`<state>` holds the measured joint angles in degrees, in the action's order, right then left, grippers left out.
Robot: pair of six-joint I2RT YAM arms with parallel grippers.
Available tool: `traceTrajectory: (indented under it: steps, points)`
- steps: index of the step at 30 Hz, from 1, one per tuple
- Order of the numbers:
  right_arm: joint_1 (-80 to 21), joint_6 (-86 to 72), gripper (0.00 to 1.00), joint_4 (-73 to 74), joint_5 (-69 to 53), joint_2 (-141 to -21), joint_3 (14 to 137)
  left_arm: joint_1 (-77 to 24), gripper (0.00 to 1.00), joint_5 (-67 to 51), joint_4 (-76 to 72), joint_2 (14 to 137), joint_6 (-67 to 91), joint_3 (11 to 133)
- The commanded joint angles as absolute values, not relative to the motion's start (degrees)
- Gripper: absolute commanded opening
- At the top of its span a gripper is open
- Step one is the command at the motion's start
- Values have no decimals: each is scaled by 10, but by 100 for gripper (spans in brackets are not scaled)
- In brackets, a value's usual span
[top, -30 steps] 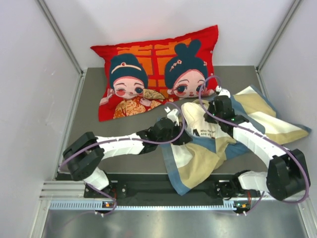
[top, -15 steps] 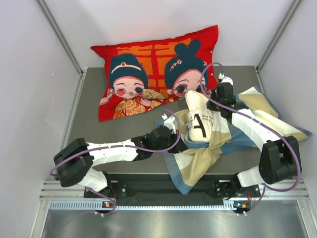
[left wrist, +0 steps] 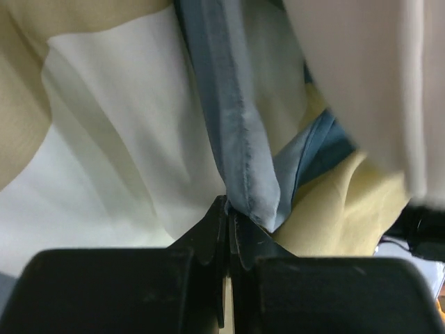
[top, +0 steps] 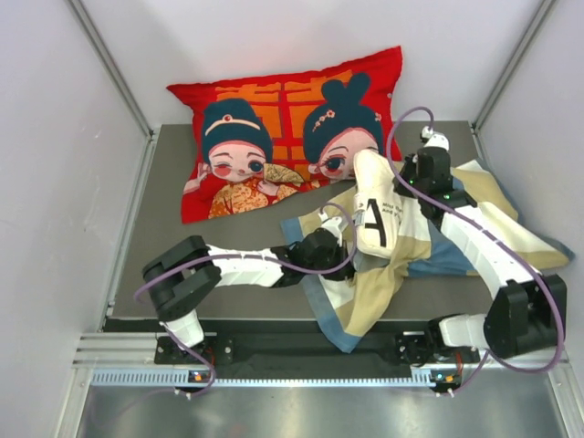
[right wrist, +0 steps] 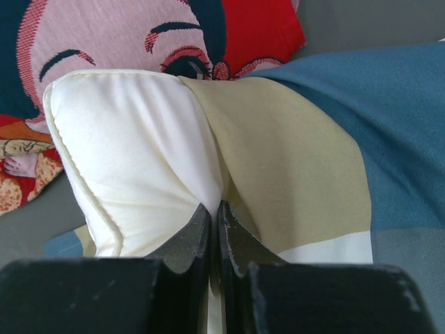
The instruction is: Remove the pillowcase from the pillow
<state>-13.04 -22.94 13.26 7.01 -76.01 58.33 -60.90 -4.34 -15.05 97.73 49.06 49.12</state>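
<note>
The cream-white pillow with dark text sticks up out of the checked pillowcase at the table's right middle. My right gripper is at the pillow's far end, shut on a pinch of its white fabric right beside the tan pillowcase. My left gripper is low at the pillowcase's near-left opening. In the left wrist view it is shut on the blue hem of the pillowcase, with the white pillow blurred at the upper right.
A large red cartoon-figure cushion leans against the back wall, just behind the pillow; it also shows in the right wrist view. The grey table is walled on both sides. The pillowcase drapes over the front edge.
My right gripper has lifted the pillow's end and drawn it back and to the right, more of the pillow showing outside the case. My left gripper moved down, holding the hem.
</note>
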Motion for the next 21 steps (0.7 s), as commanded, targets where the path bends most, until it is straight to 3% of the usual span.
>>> traceTrajectory:
  steps: [1, 6, 7, 8, 9, 11, 12, 21]
  points:
    - [-119, -234, 0, 85, 65, -687, 571, -587, 0, -58, -173, 997, 470, 538]
    - [-135, -229, 0, 114, 61, -645, 538, -526, 0, -81, -191, 1015, 463, 551]
    - [-139, -229, 0, 116, 62, -634, 533, -519, 4, -85, -191, 1013, 454, 555]
    - [-143, -229, 0, 119, 62, -628, 527, -514, 13, -87, -189, 1013, 447, 562]
    - [-152, -230, 0, 122, 63, -622, 516, -505, 35, -84, -185, 1013, 441, 567]
    - [-162, -233, 0, 125, 69, -608, 501, -498, 50, -83, -174, 1011, 421, 583]
    - [-169, -239, 0, 126, 70, -601, 496, -491, 63, -84, -169, 1012, 418, 588]
    - [-187, -253, 0, 124, 73, -590, 469, -441, 89, -20, -93, 891, 415, 535]
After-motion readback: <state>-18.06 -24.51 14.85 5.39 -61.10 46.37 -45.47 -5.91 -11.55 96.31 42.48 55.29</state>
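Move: From the left hand, shut on a blue hem of the pillowcase, the middle of the white printed pillow lies about 16 cm ahead and 7 cm to the right, some 5 cm higher. The case's left flap spreads level with that hand, 6 cm to its left and 4 cm below, and the red cushion's middle is 35 cm ahead and 16 cm left. From the right hand, pinching white cloth at the pillow's top, the pillow's middle is 4 cm back, 6 cm left and 7 cm below. The left hand runs forward about 12 cm, bearing left and rising late by some 4 cm, alongside the white pillow towards its upper left edge; early on the way its shut fingers spread almost fully, letting go of the blue hem, while the wrist turns about 10 degrees counter-clockwise. The right hand keeps its pinch on the white cloth and draws it back about 7 cm towards the base and slightly left, first lifting a couple of centimetres and then sinking again. ##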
